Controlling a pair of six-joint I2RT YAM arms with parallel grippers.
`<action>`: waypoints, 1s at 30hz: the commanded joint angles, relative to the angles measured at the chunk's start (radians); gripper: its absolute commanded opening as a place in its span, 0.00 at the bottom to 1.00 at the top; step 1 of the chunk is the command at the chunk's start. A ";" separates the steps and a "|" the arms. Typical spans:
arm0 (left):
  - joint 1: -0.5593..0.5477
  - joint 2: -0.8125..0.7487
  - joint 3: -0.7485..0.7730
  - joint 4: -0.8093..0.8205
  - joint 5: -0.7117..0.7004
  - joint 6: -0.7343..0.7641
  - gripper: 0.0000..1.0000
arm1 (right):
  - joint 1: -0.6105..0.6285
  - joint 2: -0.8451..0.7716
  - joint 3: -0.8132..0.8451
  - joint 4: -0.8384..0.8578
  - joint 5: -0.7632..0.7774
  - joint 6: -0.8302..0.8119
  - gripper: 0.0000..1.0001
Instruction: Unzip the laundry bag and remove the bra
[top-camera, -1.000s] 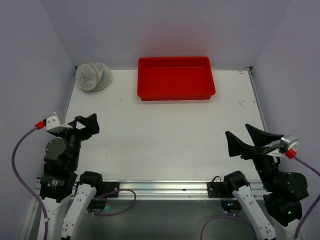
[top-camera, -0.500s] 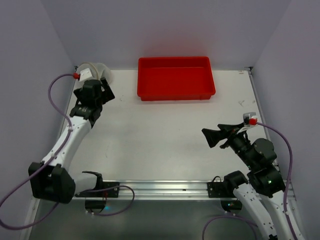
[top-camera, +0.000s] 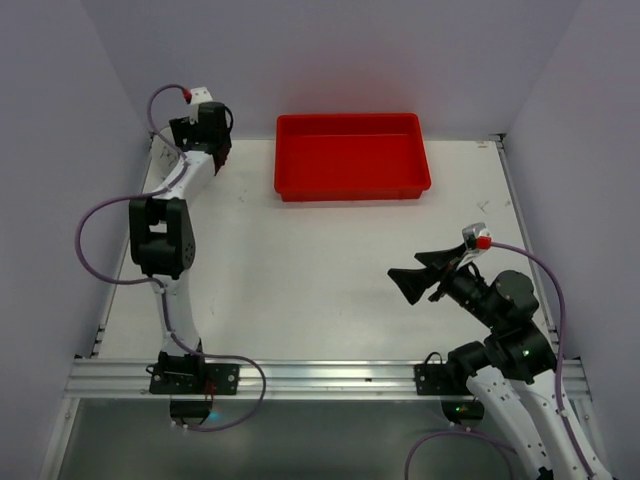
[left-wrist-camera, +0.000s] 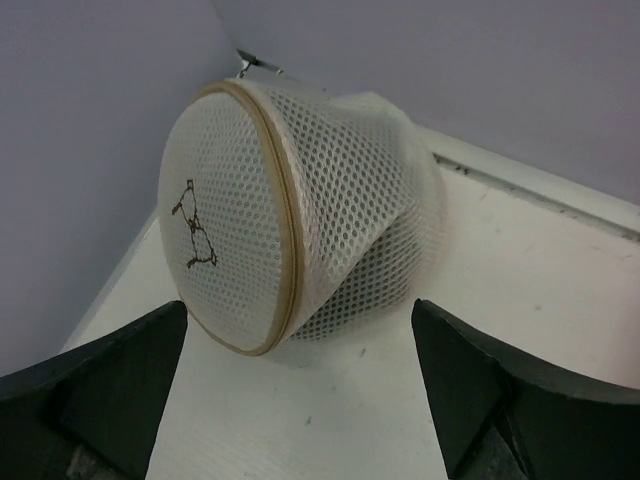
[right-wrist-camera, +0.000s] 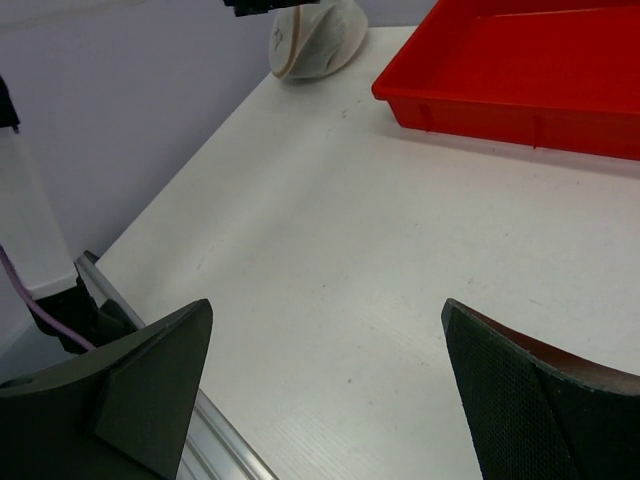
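The laundry bag (left-wrist-camera: 290, 210), a whitish mesh case with a tan rim and a small bra icon (left-wrist-camera: 195, 225), stands tilted on its edge in the table's far left corner. It is closed. No black bra shows through the mesh. My left gripper (left-wrist-camera: 300, 315) is open just in front of the bag, one finger on each side, not touching it. In the top view the left gripper (top-camera: 213, 152) covers the bag. The bag also shows far off in the right wrist view (right-wrist-camera: 315, 40). My right gripper (top-camera: 403, 285) is open and empty above the table's near right part (right-wrist-camera: 325, 305).
A red rectangular tray (top-camera: 350, 190) sits empty at the back centre, also in the right wrist view (right-wrist-camera: 480, 120). Purple walls close in the far left corner around the bag. A metal rail (top-camera: 320, 375) runs along the near edge.
My left arm has stretched from the near left to the far left corner, up to the bag. My right gripper has moved left over the table. Both stayed open.
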 joint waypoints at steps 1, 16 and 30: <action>0.043 0.089 0.097 0.019 -0.074 0.087 0.97 | 0.002 0.017 -0.012 0.060 -0.065 -0.030 0.99; 0.044 0.090 0.100 -0.182 0.007 0.057 0.00 | 0.002 0.036 -0.004 0.054 -0.084 -0.050 0.99; -0.333 -0.587 -0.456 -0.672 0.247 -0.439 0.00 | 0.002 0.014 0.036 0.023 -0.121 -0.054 0.99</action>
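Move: The laundry bag lies on its side in the far left corner, its middle about 4 cm ahead of the open left hand, 4 cm to its left and roughly 11 cm below. The wide red tray stands to the right, its middle some 42 cm right of that hand, 3 cm ahead and 15 cm lower. From the right hand, the bag is around 45 cm ahead, 50 cm left and 19 cm below. The left fingers shut on the laundry bag, pinching its tan zipper band after a sink of about 10 cm with a slight drift left, the hand tipping some 15 degrees further down. Keeping that pinch, the hand then sweeps back about 20 cm and to the right about 16 cm while rising some 10 cm, swinging clockwise late on, towards the middle of the table. ##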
